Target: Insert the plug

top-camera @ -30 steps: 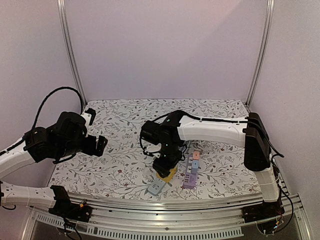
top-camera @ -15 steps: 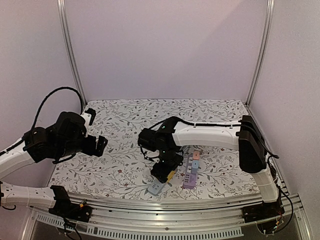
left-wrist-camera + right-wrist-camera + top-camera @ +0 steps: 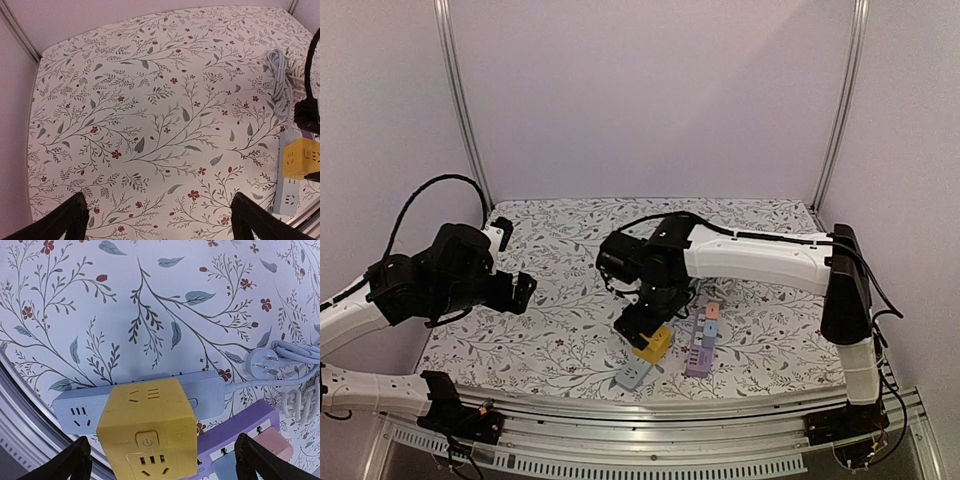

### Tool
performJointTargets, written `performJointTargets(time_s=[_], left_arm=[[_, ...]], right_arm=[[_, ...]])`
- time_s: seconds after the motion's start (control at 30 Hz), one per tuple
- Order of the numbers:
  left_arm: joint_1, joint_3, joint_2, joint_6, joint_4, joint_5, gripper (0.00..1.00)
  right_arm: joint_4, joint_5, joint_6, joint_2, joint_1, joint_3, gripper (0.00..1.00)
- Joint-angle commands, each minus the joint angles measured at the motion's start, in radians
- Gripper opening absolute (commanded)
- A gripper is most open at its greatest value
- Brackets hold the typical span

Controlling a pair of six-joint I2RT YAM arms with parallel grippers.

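Observation:
The plug is a yellow cube [image 3: 147,432] with a power button and sockets on its faces. It stands on the pale blue power strip [image 3: 210,390] near the table's front edge, also seen from above [image 3: 653,345]. My right gripper [image 3: 162,457] hangs open just above the cube, one dark finger [image 3: 80,460] on each side and clear of it. From above, the right gripper [image 3: 642,325] is over the strip [image 3: 631,375]. My left gripper [image 3: 160,220] is open over bare floral cloth at the left, holding nothing. The cube [image 3: 300,157] shows at that view's right edge.
A purple power strip [image 3: 240,430] with pink and blue adapters lies right beside the blue one. The blue strip's own white plug [image 3: 260,362] and coiled cable [image 3: 300,352] lie behind it. The table's metal front rail [image 3: 650,410] runs close to both strips.
My right gripper has opened off the yellow cube and lifted slightly; the cube stays standing on the blue strip. The left arm has not moved.

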Motion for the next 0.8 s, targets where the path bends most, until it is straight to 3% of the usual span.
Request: performJointTargets(time_s=[0.0,0.43,0.77], left_arm=[[-0.019,-0.017,0.000,0.010,0.014,0.008,0.99],[-0.047,-0.016,-0.008,0.009,0.007,0.001,1.00],[-0.056,0.010,-0.052,-0.001,-0.025,-0.010,1.00]], right_arm=[[0.024,0.055,0.026,-0.063,0.003,0.029,0.99],[0.227,0.175,0.044,-0.198,0.001,0.070,0.99],[0.463,0.225,0.106,-0.394,-0.037,-0.137,0.99]])
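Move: The yellow plug block is already released, below my open right hand: about 2 cm back, 1 cm to its right and 6 cm down. It sits on the blue-grey power strip, whose middle is some 3 cm back and 10 cm below me. The purple strip lies about 10 cm to my right, roughly level, and its pink plug 6 cm ahead and 11 cm right. From my left hand the yellow block is about 26 cm right, 4 cm back and 17 cm lower. I carry my empty right hand up and away from the yellow block, rising about 16 cm, gathering pace, and easing some 5 cm forward as I climb. On the way the wrist swings the fingers out of their straight-down pose, forward and to my left, by roughly 35 degrees; they stay wide open and touch nothing. ##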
